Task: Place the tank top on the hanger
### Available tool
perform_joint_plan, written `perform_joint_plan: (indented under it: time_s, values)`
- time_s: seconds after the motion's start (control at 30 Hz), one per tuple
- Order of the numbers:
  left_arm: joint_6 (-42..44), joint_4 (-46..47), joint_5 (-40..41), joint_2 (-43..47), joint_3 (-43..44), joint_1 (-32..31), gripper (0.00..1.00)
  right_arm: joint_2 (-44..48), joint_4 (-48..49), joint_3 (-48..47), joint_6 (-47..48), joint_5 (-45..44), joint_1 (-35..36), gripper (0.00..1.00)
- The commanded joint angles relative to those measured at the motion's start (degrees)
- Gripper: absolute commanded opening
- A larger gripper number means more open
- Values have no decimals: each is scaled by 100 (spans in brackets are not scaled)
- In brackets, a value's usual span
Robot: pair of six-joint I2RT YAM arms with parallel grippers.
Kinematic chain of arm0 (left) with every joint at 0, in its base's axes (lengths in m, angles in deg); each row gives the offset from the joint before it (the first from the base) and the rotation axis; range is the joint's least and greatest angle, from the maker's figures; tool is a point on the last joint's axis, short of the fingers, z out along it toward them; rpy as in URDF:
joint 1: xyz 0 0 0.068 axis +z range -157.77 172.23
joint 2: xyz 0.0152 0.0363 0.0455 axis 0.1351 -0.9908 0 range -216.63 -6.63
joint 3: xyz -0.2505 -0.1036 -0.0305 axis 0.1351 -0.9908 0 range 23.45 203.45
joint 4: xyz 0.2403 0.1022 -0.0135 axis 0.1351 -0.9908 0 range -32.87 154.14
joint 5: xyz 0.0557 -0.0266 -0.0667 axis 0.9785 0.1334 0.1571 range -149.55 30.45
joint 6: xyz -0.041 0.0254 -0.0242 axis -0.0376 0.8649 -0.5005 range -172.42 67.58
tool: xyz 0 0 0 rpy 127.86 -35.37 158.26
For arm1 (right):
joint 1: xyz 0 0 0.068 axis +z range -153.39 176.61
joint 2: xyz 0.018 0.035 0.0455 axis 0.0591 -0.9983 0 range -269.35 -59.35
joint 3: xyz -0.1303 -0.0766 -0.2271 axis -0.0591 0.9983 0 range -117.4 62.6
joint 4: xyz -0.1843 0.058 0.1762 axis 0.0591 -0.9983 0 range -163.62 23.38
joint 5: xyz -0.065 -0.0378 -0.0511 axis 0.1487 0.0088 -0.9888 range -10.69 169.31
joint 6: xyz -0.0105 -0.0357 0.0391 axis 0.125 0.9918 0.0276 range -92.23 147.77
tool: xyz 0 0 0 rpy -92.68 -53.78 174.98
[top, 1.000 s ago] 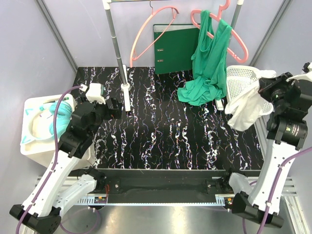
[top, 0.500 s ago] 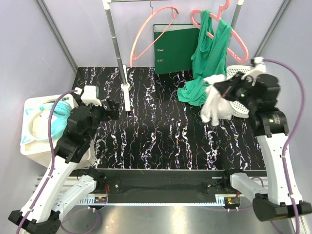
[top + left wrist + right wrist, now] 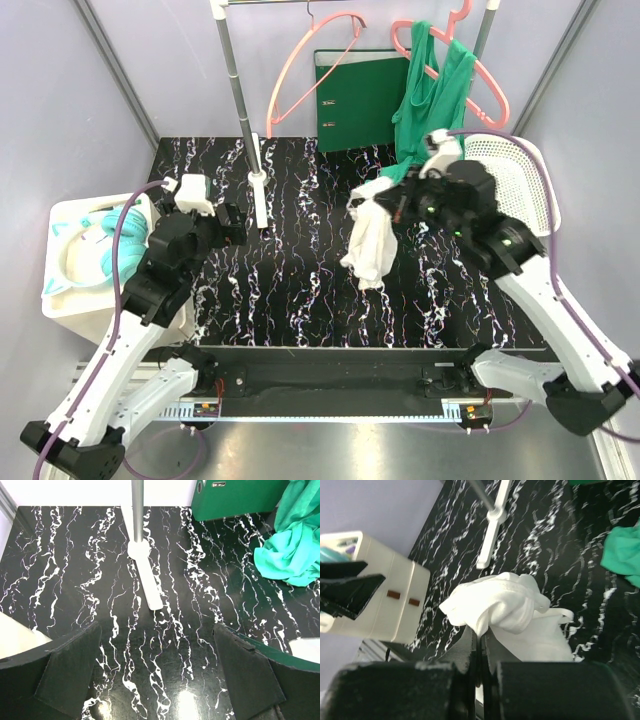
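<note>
The white tank top (image 3: 369, 243) hangs bunched from my right gripper (image 3: 388, 206) above the middle of the black marbled table. In the right wrist view the jaws of the right gripper (image 3: 481, 632) are shut on a fold of the tank top (image 3: 512, 605), and the rest drapes to the right. The hanger (image 3: 270, 112), thin and light pink, hangs from the rail at the back, left of centre and apart from the garment. My left gripper (image 3: 235, 222) is open over the table's left side. In the left wrist view the left gripper (image 3: 156, 630) has only bare tabletop between its fingers.
A thicker salmon hanger carrying green cloth (image 3: 432, 115) hangs at the back right, its cloth pooling on the table. Behind stands a green binder (image 3: 358, 95). A white mesh basket (image 3: 522, 178) is at the right, a white bin (image 3: 70, 290) at the left. The rack pole's foot (image 3: 260, 198) rests on the table.
My right arm has swung left from the mesh basket to the table's middle, carrying the white tank top with it. The left arm has barely moved.
</note>
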Motion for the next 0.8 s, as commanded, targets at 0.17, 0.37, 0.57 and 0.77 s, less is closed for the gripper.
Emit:
perform_joint_plan:
  time_s: [0.17, 0.37, 0.57, 0.77]
  values:
    - [119, 257, 179, -127, -11, -5, 99, -1285, 819, -384, 102, -351, 1226, 0]
    - [49, 257, 337, -311, 7, -14, 99, -1322, 864, 63, 189, -789, 1244, 9]
    - [23, 266, 302, -443, -2, -14, 99, -1347, 355, 897, 261, -1950, 1218, 87]
    - [-572, -68, -93, -899, 270, -101, 99, -1593, 283, 1522, -161, -1801, 1218, 95]
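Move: The right hand holds the white tank top bunched in shut fingers. The open table where it will land is about 8 cm to that hand's left, 4 cm back and some 33 cm below. Down at table level, the green tank top's lower end lies roughly 18 cm ahead and 12 cm right of the hand, and the white stand foot about 20 cm ahead and 29 cm left. From the idle, open left hand, the landing spot is around 19 cm right, 3 cm back and 27 cm below. Leftward and down, the right hand swings the white tank top about 10 cm over the middle of the table. Its fingers then spread wide and let go while it is still high. It comes back right some 5 cm and keeps sinking over the cloth, about 17 cm lower in all, its left side rolling down and fingertips tipping down. The left hand, open, sinks about 3 cm, easing slightly forward. ##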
